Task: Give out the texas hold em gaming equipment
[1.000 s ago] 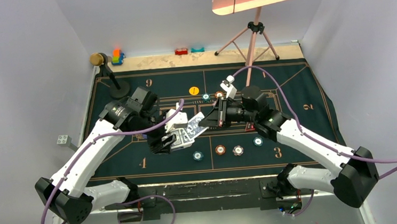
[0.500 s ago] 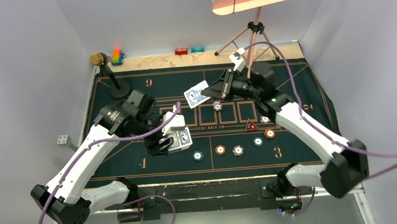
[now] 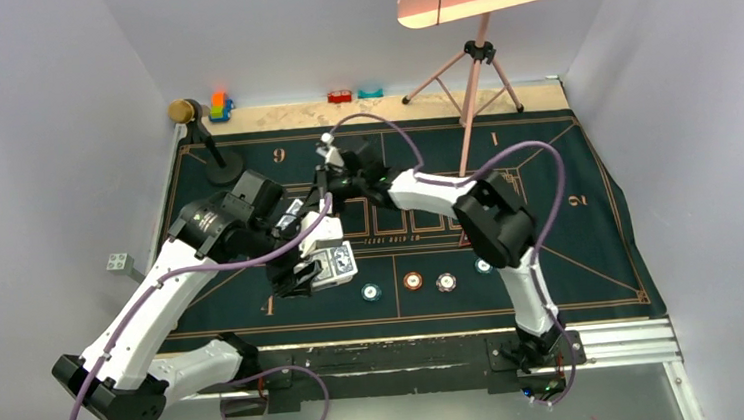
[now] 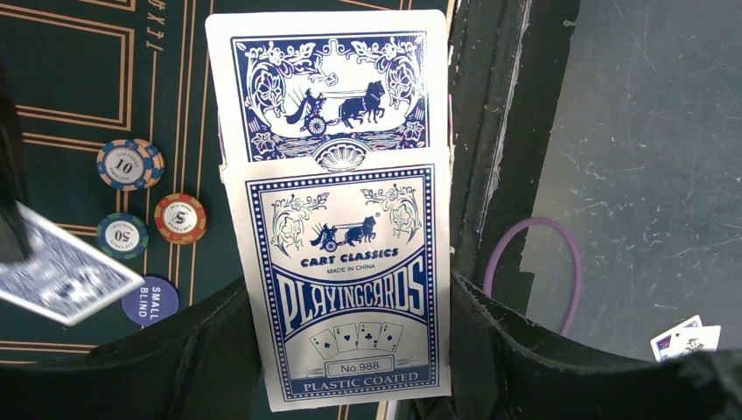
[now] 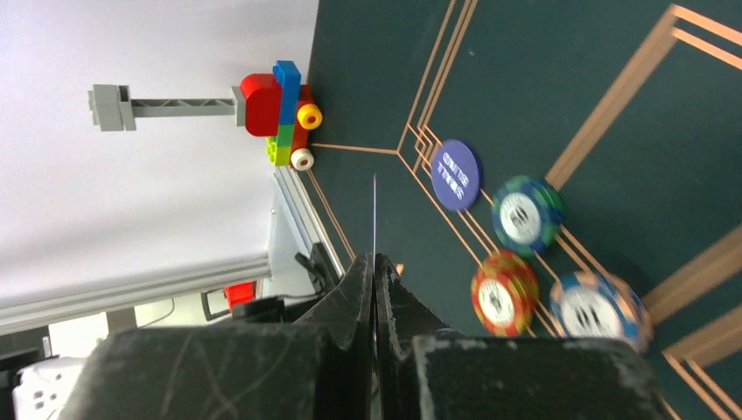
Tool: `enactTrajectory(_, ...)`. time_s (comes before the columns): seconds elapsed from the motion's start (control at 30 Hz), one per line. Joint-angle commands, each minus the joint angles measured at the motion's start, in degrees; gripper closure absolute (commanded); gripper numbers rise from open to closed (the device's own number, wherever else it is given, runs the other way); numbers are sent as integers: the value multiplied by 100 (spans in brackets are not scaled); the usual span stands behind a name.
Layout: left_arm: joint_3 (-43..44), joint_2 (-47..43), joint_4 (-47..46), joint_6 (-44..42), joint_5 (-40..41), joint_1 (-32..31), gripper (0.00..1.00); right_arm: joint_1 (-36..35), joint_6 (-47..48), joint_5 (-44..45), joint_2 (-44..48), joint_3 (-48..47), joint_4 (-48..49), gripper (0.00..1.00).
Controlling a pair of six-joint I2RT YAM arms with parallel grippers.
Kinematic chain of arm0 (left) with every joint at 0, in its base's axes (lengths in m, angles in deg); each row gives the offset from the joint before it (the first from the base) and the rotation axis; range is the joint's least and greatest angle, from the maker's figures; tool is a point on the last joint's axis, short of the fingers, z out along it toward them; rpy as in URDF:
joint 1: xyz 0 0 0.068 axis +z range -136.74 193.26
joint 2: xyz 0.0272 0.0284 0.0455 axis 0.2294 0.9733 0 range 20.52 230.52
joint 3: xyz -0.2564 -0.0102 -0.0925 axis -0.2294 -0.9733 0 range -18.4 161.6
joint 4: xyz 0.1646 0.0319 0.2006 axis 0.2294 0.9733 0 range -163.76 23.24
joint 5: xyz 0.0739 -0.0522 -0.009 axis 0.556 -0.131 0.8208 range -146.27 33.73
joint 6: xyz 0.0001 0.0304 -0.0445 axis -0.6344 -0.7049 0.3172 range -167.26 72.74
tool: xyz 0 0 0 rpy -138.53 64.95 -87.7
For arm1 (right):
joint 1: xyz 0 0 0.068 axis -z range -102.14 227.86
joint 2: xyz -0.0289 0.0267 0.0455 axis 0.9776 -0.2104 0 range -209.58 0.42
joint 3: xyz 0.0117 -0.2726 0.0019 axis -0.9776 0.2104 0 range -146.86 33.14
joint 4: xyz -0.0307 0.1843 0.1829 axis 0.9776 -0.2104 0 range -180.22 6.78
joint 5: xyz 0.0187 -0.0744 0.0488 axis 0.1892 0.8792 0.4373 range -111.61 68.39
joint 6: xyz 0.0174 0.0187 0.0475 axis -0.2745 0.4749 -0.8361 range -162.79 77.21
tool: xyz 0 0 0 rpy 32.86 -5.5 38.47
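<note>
My left gripper (image 4: 350,289) is shut on a blue and white box of playing cards (image 4: 346,271), with cards (image 4: 328,96) sticking out of its open top. From above, the box (image 3: 332,265) hangs over the left half of the mat. My right gripper (image 5: 374,262) is shut on a single card (image 5: 374,214), seen edge-on as a thin line. That card (image 4: 66,276) shows its blue back at the left of the left wrist view. Beneath lie three chips (image 5: 525,214) and a dark-blue button (image 5: 457,175). More chips (image 3: 413,281) sit near the front.
The green felt mat (image 3: 572,254) covers the table. A microphone stand (image 3: 213,147) is at the back left and a tripod (image 3: 472,72) at the back right. Toy blocks (image 3: 219,107) line the far edge. A loose card (image 4: 687,337) lies off the table.
My right arm has swung from the back right across to the left, carrying the single card to just behind the left gripper. The left gripper still holds the box, barely moved.
</note>
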Motion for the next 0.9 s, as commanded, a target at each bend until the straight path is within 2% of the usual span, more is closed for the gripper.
enactTrajectory(0.0, 301, -82, -41, 126, -173, 9, 100, -260, -4, -24, -580, -905, 181, 100)
enactTrajectory(0.37, 338, -85, -57, 177, -171, 13, 100, -416, -65, 597, -1646, -1857, -9, 98)
enactTrajectory(0.6, 320, -84, -71, 185, -124, 22, 100, -454, -126, 671, -2029, -2350, -268, 64)
enactTrajectory(0.87, 229, -104, -113, 212, -81, 32, 100, -396, 572, 1071, -1502, -2218, -1208, 36)
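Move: The right hand, holding one card, is bound for the mat just forward of the small blind chip: about 7 cm to its left, level fore and aft, and 11 cm down. The small blind chip lies roughly 4 cm back and 8 cm left of the hand, the green 50 chip about 2 cm back and 3 cm left, the orange 5 chip some 6 cm back and 1 cm left, all about 11 cm below. From the left hand, the card's spot is some 18 cm forward, 4 cm left and 19 cm down. The right hand carries the pinched card down about 9 cm and some 6 cm to the left, with a little forward drift, towards the mat beside the small blind chip, going mostly left at first and then mostly down. Halfway through, its shut fingers begin to open and keep spreading to over half their width to let go of the card as the hand sinks the last few centimetres, the wrist rolling only slightly, while the left hand holds the card deck still. ##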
